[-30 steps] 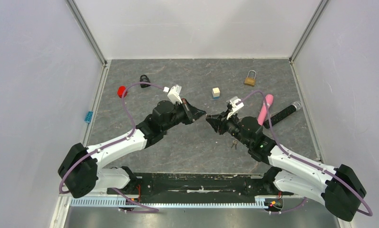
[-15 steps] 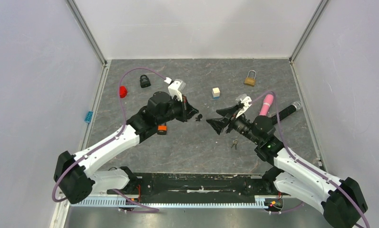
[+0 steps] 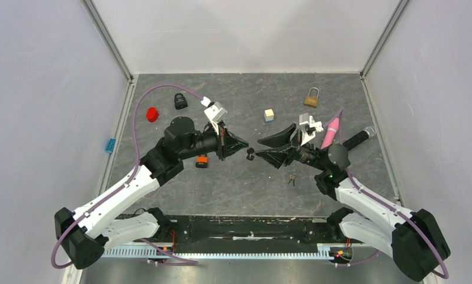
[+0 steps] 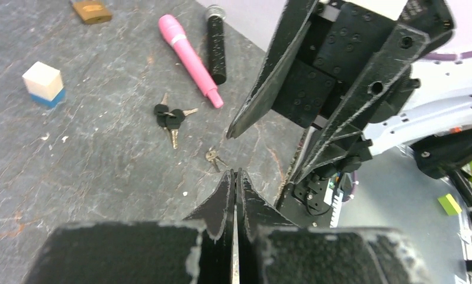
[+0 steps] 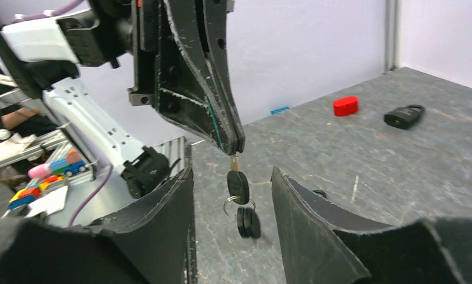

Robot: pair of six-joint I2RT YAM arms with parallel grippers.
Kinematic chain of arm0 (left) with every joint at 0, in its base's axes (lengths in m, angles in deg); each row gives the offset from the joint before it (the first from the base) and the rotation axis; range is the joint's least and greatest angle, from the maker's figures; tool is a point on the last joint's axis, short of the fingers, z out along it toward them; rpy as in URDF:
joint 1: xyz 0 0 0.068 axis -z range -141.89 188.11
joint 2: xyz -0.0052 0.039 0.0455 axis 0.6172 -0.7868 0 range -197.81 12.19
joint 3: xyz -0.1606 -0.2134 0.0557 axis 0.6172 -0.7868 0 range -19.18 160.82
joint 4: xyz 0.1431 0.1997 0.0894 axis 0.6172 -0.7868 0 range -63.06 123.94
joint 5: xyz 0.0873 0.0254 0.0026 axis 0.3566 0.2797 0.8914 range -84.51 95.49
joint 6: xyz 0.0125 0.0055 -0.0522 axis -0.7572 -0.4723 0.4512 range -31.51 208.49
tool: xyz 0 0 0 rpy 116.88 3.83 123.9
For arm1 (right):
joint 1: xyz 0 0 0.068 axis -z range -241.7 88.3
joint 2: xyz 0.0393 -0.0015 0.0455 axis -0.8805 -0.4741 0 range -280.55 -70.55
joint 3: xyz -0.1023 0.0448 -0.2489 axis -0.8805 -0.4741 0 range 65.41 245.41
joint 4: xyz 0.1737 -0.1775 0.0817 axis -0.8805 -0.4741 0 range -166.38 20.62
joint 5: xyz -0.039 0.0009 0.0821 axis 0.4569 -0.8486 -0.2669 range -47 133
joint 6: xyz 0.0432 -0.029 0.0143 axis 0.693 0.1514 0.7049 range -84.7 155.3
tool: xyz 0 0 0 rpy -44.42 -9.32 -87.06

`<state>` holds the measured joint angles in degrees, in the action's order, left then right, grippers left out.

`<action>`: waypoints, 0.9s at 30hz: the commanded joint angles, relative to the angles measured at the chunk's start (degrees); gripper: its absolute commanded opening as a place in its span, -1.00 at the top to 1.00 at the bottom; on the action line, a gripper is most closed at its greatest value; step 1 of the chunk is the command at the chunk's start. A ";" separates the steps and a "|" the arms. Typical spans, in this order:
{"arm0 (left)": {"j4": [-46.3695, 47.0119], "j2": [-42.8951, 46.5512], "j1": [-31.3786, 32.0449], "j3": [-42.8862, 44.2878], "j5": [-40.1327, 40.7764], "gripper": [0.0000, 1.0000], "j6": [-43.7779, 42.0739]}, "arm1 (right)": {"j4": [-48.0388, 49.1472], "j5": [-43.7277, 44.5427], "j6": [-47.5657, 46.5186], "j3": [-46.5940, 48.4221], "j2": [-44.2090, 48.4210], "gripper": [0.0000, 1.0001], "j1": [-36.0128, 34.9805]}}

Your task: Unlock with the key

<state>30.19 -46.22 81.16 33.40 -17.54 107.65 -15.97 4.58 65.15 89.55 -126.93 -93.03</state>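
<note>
My left gripper [image 3: 245,148] is shut on the brass blade of a key [image 5: 238,184]. The key's black head hangs below the left fingertips [image 5: 236,142], with a ring and more black-headed keys under it. In the top view the key [image 3: 250,155] shows as a dark spot between the two grippers. My right gripper [image 5: 232,177] stands open, one finger on each side of the hanging keys, touching none. In the left wrist view my left gripper [image 4: 234,173] hides the key. A black padlock [image 3: 179,101] sits at the back left and a brass padlock [image 3: 311,97] at the back right.
A second bunch of black-headed keys [image 4: 169,117] and a small key pair [image 3: 291,178] lie on the table. A pink microphone [image 3: 331,131] and a black microphone [image 3: 357,139] lie at the right. A white-and-blue cube [image 3: 269,115], a red piece [image 3: 153,113] and a blue piece [image 3: 111,145] are also there.
The right gripper's jaws have spread apart and its wrist has swung back. The key bunch has come into view, hanging from the left gripper, whose arm has shifted left.
</note>
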 commanded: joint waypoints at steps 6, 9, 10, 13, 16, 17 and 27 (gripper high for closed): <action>9.49 2.76 0.02 0.80 -8.94 0.95 1.95 | 13.59 -8.28 5.22 1.32 -1.87 0.12 0.16; 11.36 3.48 0.02 0.03 -9.67 0.95 3.26 | 20.24 -10.18 9.75 1.12 -3.15 0.26 0.11; 11.65 3.70 0.02 -0.17 -9.69 0.95 3.43 | 21.27 -10.57 10.63 1.17 -3.61 0.30 0.14; 12.33 3.93 0.02 -0.28 -10.30 0.96 3.99 | 22.00 -10.98 11.33 1.39 -4.18 0.40 0.13; 13.19 3.92 0.01 -0.42 -11.23 0.96 4.60 | 22.68 -10.98 11.73 1.45 -4.28 0.50 0.13; 13.44 3.86 0.02 -0.50 -11.31 0.95 4.81 | 22.86 -10.98 11.90 1.56 -4.28 0.51 0.13; 16.65 3.75 0.13 -0.90 -13.68 0.95 6.36 | 24.76 -11.07 13.81 2.05 -5.05 0.56 0.13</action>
<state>42.43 -43.21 81.20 32.89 -28.90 111.62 4.29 -5.36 77.39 89.57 -131.54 -92.97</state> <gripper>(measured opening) 0.030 0.227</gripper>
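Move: The black head of the key, hanging from the left fingertips by its blade, lies about 3 cm to the right hand's left, 1 cm ahead and 1 cm lower. From the left hand it is some 4 cm below, level fore and aft, and 1 cm to the right. On the table some 27 cm below, the small silver keys lie about 12 cm to the right hand's right, level fore and aft; the orange padlock is roughly 16 cm left of the left hand and 6 cm farther out. Right fingers close around the key's head while both hands rise and draw back, the left lifting about 6 cm. ##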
